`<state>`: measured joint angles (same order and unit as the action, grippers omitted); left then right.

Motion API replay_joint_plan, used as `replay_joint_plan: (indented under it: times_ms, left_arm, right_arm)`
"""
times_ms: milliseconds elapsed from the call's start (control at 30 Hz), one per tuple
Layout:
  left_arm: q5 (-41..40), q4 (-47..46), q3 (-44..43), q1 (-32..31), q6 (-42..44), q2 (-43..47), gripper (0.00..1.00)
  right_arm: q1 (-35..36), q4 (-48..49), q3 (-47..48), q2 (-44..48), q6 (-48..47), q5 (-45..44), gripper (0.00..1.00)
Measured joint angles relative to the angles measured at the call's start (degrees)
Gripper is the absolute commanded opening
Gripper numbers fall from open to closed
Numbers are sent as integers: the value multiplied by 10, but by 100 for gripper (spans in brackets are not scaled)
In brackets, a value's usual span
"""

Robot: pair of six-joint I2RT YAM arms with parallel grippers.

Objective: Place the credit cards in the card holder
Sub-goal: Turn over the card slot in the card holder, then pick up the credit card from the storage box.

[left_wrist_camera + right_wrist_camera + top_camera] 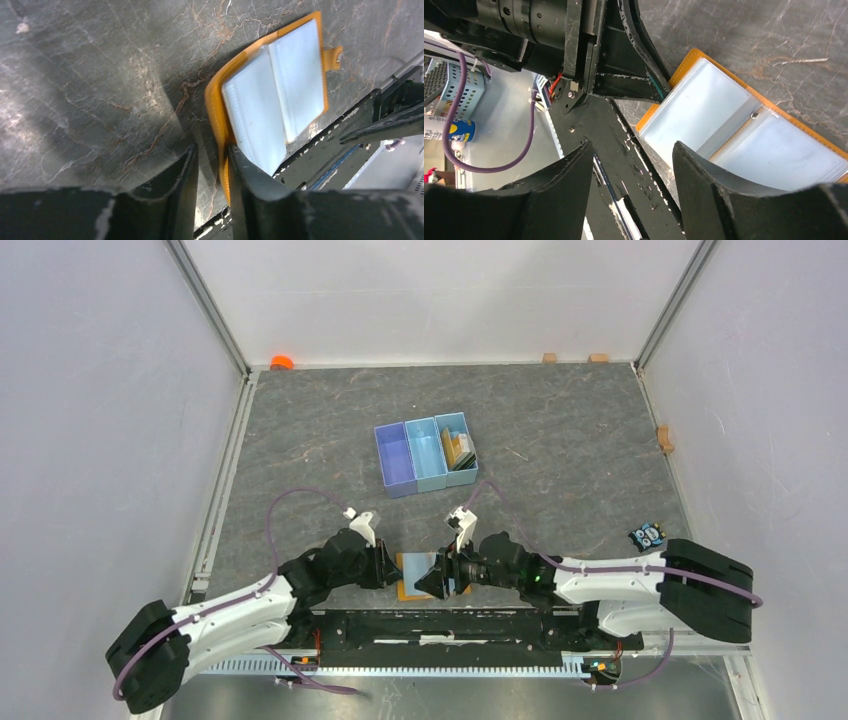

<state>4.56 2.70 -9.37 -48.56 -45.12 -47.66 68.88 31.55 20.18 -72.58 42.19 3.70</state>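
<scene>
The card holder (414,570) lies spread open near the table's front edge, orange-tan outside with pale blue pockets (280,95) showing. My left gripper (392,573) sits low at its left side. In the left wrist view its jaws (212,160) stand a little apart, open, with the wallet's orange edge lying against the right finger (240,170). My right gripper (432,582) hovers at the wallet's right side, open wide (631,155) with nothing between its fingers and the open card holder (734,135) just beside it. Credit cards (459,447) stand in the tray's right compartment.
A blue three-compartment tray (400,455) sits mid-table, well behind the wallet. A small black-and-blue gadget (647,535) lies at the right. The black mounting rail (624,150) runs right along the wallet's near edge. White walls enclose the table.
</scene>
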Motion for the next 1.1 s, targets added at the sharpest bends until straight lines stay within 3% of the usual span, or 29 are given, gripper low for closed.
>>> replay_joint_plan:
  times_ms: [233, 433, 567, 833, 1100]
  left_arm:
    - [-30, 107, -12, 9, -24, 100, 79]
    - [-67, 227, -73, 18, -29, 193, 99]
    - [-71, 281, -153, 22, -14, 195, 100]
    - [-44, 340, -341, 74, 124, 68, 100]
    - [-9, 343, -343, 170, 222, 37, 100]
  right_arm:
    - [-2, -152, 59, 83, -59, -85, 96]
    - [-83, -310, 156, 133, -136, -163, 98]
    - [-158, -377, 210, 125, -195, -184, 98]
    - [-295, -437, 345, -12, -289, -147, 98]
    - [-377, -453, 454, -188, -331, -85, 98]
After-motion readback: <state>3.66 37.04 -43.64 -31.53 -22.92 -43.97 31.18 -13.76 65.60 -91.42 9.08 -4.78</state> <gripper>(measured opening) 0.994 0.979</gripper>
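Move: The credit cards in the box's right compartment lie about 34 cm ahead of the right hand, 7 cm to its right and 5 cm lower, with the empty blue compartment straight ahead at about 33 cm. The open card holder's middle is some 4 cm ahead, 2 cm right and 8 cm below. From the left hand the holder is level ahead, 7 cm right and 1 cm lower; the cards are 31 cm ahead, 12 cm right. Right hand opens, sweeping 30 cm forward-right towards the cards; left releases the holder, rising about 15 cm. ##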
